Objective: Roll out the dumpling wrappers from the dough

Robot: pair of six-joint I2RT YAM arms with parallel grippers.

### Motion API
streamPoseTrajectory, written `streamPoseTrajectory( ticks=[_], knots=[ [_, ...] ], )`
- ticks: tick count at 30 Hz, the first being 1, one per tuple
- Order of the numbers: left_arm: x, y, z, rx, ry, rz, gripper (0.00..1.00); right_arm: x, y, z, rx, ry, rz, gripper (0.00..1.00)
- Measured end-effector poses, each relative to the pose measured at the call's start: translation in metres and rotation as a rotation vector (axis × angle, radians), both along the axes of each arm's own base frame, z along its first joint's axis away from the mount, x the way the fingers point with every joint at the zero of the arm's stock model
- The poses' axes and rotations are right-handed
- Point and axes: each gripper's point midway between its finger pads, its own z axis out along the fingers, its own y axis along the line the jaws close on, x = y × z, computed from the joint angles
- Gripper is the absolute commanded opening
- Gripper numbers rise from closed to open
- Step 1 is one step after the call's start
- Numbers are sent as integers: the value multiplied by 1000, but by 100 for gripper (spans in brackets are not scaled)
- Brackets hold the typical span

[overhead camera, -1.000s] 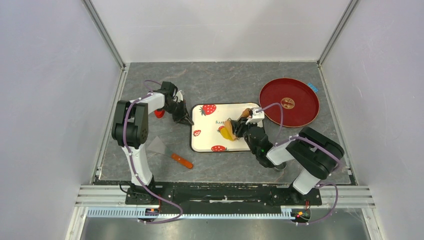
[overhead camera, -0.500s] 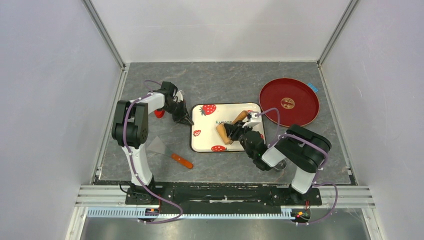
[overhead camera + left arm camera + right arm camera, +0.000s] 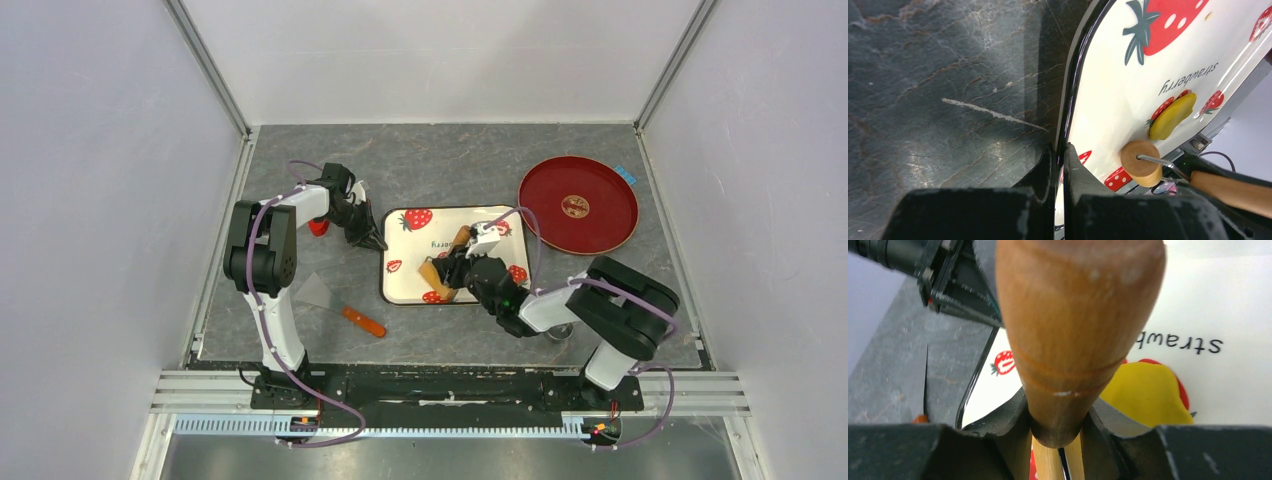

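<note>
The yellow dough (image 3: 1172, 116) lies as a flattened patch on the white strawberry-print tray (image 3: 410, 252). It also shows in the right wrist view (image 3: 1148, 395), and the roller and gripper hide it in the top view. My right gripper (image 3: 462, 262) (image 3: 1058, 425) is shut on the handle (image 3: 1078, 315) of the tan wooden roller (image 3: 435, 278). The roller's drum (image 3: 1140, 162) sits on the tray just near-left of the dough. My left gripper (image 3: 372, 240) (image 3: 1060, 150) is shut on the tray's black left rim (image 3: 1070, 100). No round wrapper shows.
A red round plate (image 3: 578, 204) stands at the back right. A scraper with an orange handle (image 3: 345, 308) lies on the grey table left of the tray's front. A small red object (image 3: 318, 227) sits beside the left arm.
My right gripper has carried the roller leftward and toward the tray's near-left corner, passing over the dough. The left arm and the tray have not moved.
</note>
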Motion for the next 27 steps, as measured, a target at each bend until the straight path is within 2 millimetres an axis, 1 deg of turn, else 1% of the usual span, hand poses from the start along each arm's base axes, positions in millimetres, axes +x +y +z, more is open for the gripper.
streamPoseTrajectory(
  ticks=[3,6,9,12,14,17,19,21,24,27],
  knots=[
    [0,0,0,-2,-1,0,2,-6,7,5,-70,17,47,0],
    [0,-2,0,-6,-3,-4,2,-11,4,8,-137,44,72,0],
    [0,-2,1,-7,-3,-5,2,-16,0,17,-189,65,95,0],
    [0,-2,1,-7,-3,-5,2,-15,-5,38,-185,67,108,0],
    [0,-2,1,-7,-3,-5,2,-11,-15,57,-153,58,99,0],
    [0,-2,0,-7,-3,-5,2,2,-47,89,-85,24,27,0],
    [0,-2,0,-7,-4,-5,2,7,-77,107,-36,-2,-45,0],
    [0,-2,0,-7,-4,-5,2,4,-111,115,-4,-15,-125,0],
    [0,-2,1,-7,-3,-5,2,-5,-146,109,5,-5,-207,0],
    [0,-2,1,-8,-4,-5,2,-15,-183,90,-18,39,-299,0]
  ],
)
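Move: The right hand grips the roller's handle low over the strawberry board, its barrel on the hand's near side. The board's right edge, the way it now goes, lies about 17 cm to its right, 2 cm ahead and 5 cm below. The rolled dough is about 3 cm to its right, level fore and aft. The red plate lies some 27 cm right and 13 cm ahead, the metal ring about 23 cm right and 12 cm back. From the left hand, that right edge is some 30 cm right and 1 cm back. The roller is carried up off the near-left side of the dough by the right hand, which first draws back a little as it starts to rise. It then climbs to about 11 cm and sweeps some 18 cm right towards and over the board's right edge, dipping slightly at the end and turning about 17 degrees clockwise. The fingers keep the handle; the left hand still holds at the board's left rim. ##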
